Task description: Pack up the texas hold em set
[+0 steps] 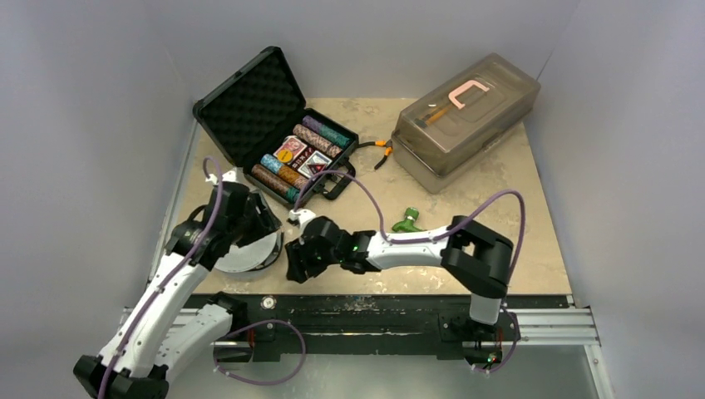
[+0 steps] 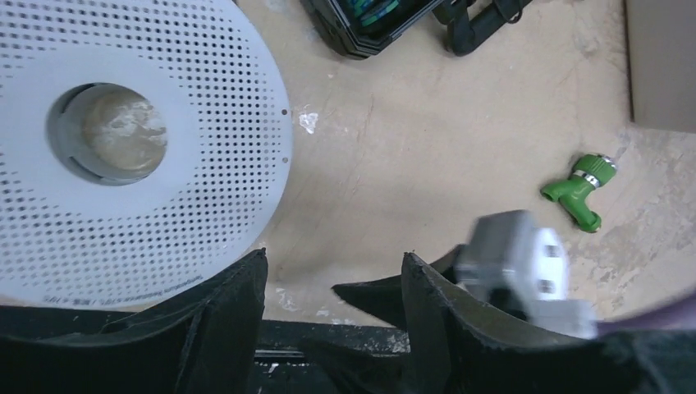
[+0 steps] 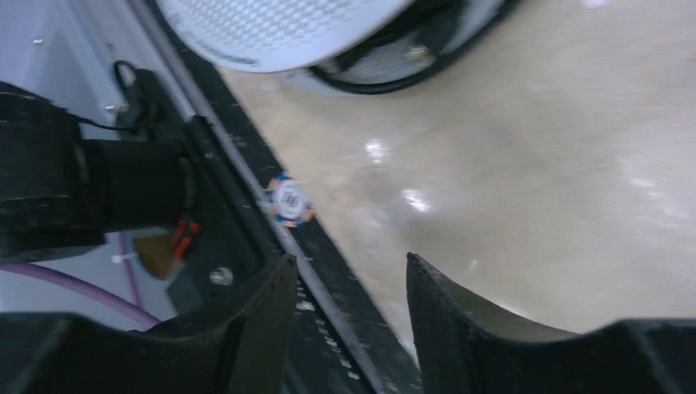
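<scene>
The black hard case stands open at the back left, foam-lined lid up. Its tray holds rows of coloured poker chips and card decks. One loose blue, orange and white chip lies at the table's front edge beside the black rail. My right gripper hovers open just short of it, with nothing between its fingers; from above it sits at the front middle. My left gripper is open and empty too, next to a white perforated disc.
A large translucent grey box fills the back right. Orange-handled pliers lie between it and the case. A green toy faucet lies right of centre. The white disc rests at the front left, under the left arm.
</scene>
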Available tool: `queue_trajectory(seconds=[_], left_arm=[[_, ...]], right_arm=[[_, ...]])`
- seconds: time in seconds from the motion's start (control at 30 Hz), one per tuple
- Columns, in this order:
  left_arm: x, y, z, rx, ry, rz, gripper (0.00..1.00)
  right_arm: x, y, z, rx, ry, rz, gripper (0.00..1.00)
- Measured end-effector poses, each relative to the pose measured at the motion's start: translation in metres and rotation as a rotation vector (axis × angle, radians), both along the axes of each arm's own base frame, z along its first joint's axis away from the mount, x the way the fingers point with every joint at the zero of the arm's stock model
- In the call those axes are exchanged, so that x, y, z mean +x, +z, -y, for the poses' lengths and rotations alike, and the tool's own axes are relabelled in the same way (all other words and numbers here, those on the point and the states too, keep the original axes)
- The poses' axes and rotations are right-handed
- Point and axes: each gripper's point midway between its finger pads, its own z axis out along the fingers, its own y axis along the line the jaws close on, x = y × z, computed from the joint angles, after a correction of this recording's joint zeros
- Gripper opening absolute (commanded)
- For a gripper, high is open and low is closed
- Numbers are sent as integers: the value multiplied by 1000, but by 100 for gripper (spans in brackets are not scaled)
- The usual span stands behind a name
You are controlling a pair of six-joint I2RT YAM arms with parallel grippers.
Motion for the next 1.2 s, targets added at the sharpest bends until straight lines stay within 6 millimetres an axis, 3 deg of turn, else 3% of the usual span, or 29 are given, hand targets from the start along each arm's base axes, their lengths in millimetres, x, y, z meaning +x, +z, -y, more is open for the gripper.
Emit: queue_trajectory(seconds=[0.07, 0.27, 0.37, 0.43, 0.63, 0.87, 1.2], left_arm=[[-10, 14, -9, 15, 13, 19, 59], [-20, 82, -25, 46, 8, 157, 58], [-28, 97, -27, 44, -19, 192, 59], [-35, 96, -30, 52, -26, 191, 59], [-54, 99, -43, 93, -29, 202, 59], [-61, 107, -47, 94, -33, 230, 59], [-60, 107, -49, 111, -38, 228, 59]], right_arm=[[-19, -2, -19, 18, 48, -27, 33], [-75, -13, -79, 8, 210, -4, 2], [-90, -19, -101, -10, 274, 65, 0], [-97, -27, -108, -34, 299, 98, 0], [-85, -42, -121, -100, 324, 206, 0], [-73, -70, -118, -186, 360, 262, 0], [-71, -73, -109, -209, 413, 315, 0]])
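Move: On the dark ledge just off the table's front edge, the stray poker chip lies about 8 cm back, 10 cm left and 8 cm below the right hand. The white spool is some 8 cm ahead, 15 cm left and 6 cm lower than that hand; the open poker case sits roughly 28 cm straight ahead of it, 6 cm lower. From the left hand, the chip is about 14 cm back, 2 cm right and 17 cm below. Sweeping back and left, roughly 10 cm each way, the right hand shuts its empty fingers and turns about 20 degrees counter-clockwise. It then sinks some 7 cm, easing slightly forward, to bring the closed tips down onto the chip. The left hand withdraws upward about 10 cm, also back and left, tilting up slightly. ##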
